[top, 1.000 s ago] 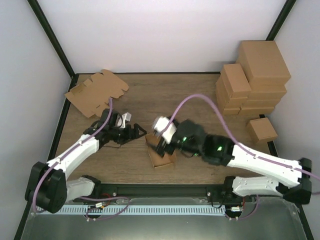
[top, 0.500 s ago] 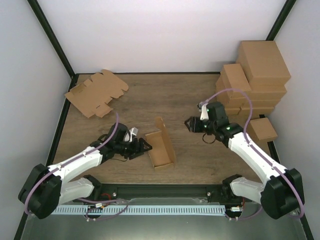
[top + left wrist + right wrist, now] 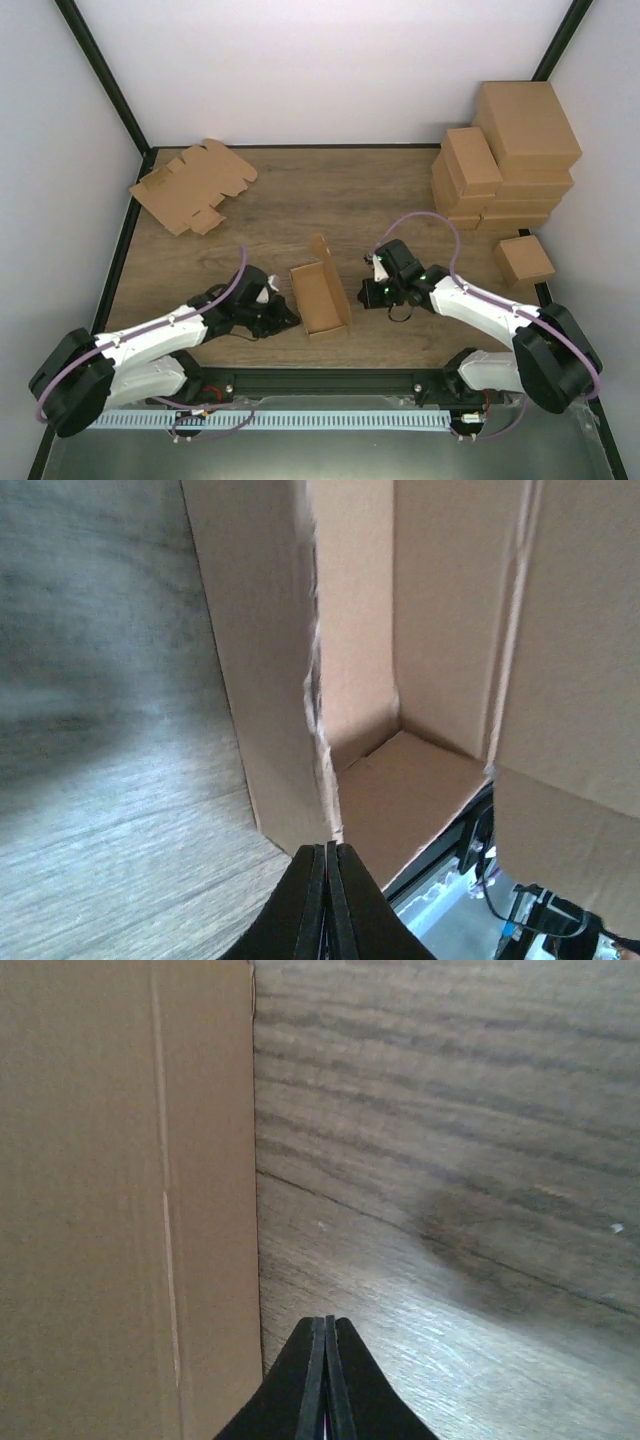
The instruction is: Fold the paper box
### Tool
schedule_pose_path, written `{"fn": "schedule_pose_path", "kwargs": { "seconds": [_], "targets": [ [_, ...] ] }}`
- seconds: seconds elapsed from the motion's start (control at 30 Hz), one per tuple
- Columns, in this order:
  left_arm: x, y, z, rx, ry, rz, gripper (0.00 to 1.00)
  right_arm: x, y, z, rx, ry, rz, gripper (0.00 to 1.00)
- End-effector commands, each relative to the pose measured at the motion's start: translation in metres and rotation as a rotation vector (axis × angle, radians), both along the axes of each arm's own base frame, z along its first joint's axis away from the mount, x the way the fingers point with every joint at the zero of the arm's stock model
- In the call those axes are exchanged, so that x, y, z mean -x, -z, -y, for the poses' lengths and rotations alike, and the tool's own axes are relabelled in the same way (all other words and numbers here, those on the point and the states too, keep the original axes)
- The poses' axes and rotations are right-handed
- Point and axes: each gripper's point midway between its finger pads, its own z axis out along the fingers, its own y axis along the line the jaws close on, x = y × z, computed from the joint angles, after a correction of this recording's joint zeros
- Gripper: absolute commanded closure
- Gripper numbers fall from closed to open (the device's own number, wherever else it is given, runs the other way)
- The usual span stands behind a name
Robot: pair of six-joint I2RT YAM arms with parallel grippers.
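Observation:
The paper box (image 3: 322,297) lies mid-table as a partly folded open tray of brown cardboard, with one flap standing up at its far end. My left gripper (image 3: 291,318) is shut, its tips at the near-left corner of the box. In the left wrist view the closed fingertips (image 3: 328,848) meet the lower end of the box's torn wall edge (image 3: 318,730), with nothing seen between them. My right gripper (image 3: 365,295) is shut and sits just right of the box. The right wrist view shows it (image 3: 325,1322) beside the box's outer wall (image 3: 120,1210), apart from it.
A flat notched cardboard blank (image 3: 193,185) lies at the back left. Stacked brown cartons (image 3: 510,150) stand at the back right, with a smaller carton (image 3: 524,260) in front of them. A black rail (image 3: 330,380) runs along the near table edge.
Both grippers have closed. The right arm came down from over the box to its right side; the left gripper slid toward the near-left corner of the box.

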Motion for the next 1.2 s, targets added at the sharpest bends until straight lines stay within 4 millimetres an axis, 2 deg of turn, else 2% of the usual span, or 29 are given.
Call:
{"fn": "schedule_pose_path", "kwargs": {
  "seconds": [0.0, 0.2, 0.37, 0.53, 0.77, 1.17],
  "targets": [
    [0.012, 0.02, 0.0, -0.083, -0.035, -0.061, 0.96, 0.007, 0.012, 0.0, 0.052, 0.045, -0.031, 0.99],
    [0.018, 0.039, 0.006, -0.214, -0.057, -0.115, 0.96, 0.025, 0.021, -0.005, 0.086, 0.018, -0.052, 0.99],
    [0.019, 0.047, 0.022, -0.246, -0.033, -0.146, 0.96, 0.035, 0.027, -0.013, 0.093, -0.006, -0.076, 0.99],
    [0.019, 0.046, 0.039, -0.256, 0.004, -0.14, 0.96, 0.042, 0.027, -0.021, 0.06, -0.024, -0.094, 0.99],
    [0.014, 0.042, 0.045, -0.237, 0.0, -0.126, 0.96, 0.05, 0.025, -0.032, 0.047, -0.053, -0.103, 0.99],
    [0.011, 0.042, 0.058, -0.208, 0.017, -0.127, 0.96, 0.051, 0.02, -0.041, 0.025, -0.087, -0.089, 0.99]
  ]
}}
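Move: To the left hand's right lies the open paper box: its middle is about 4 cm ahead, 4 cm to the right and 4 cm below. The box's raised lid panel stands about 8 cm ahead and 8 cm to the right of that hand, its middle roughly 1 cm lower. From the right hand the box's middle is some 8 cm to the left, level fore and aft and 4 cm below; the lid panel is about 3 cm ahead and 5 cm left, about 1 cm lower. Sinking about 5 cm, then sliding some 4 cm to the right and slightly back, the shut left fingers go down outside the box's left wall and come up against its near end, the wrist rolling about 15 degrees. The right hand, also shut, draws back about 5 cm while easing down and left, bringing its fingertips against the outer right wall near its near corner. ##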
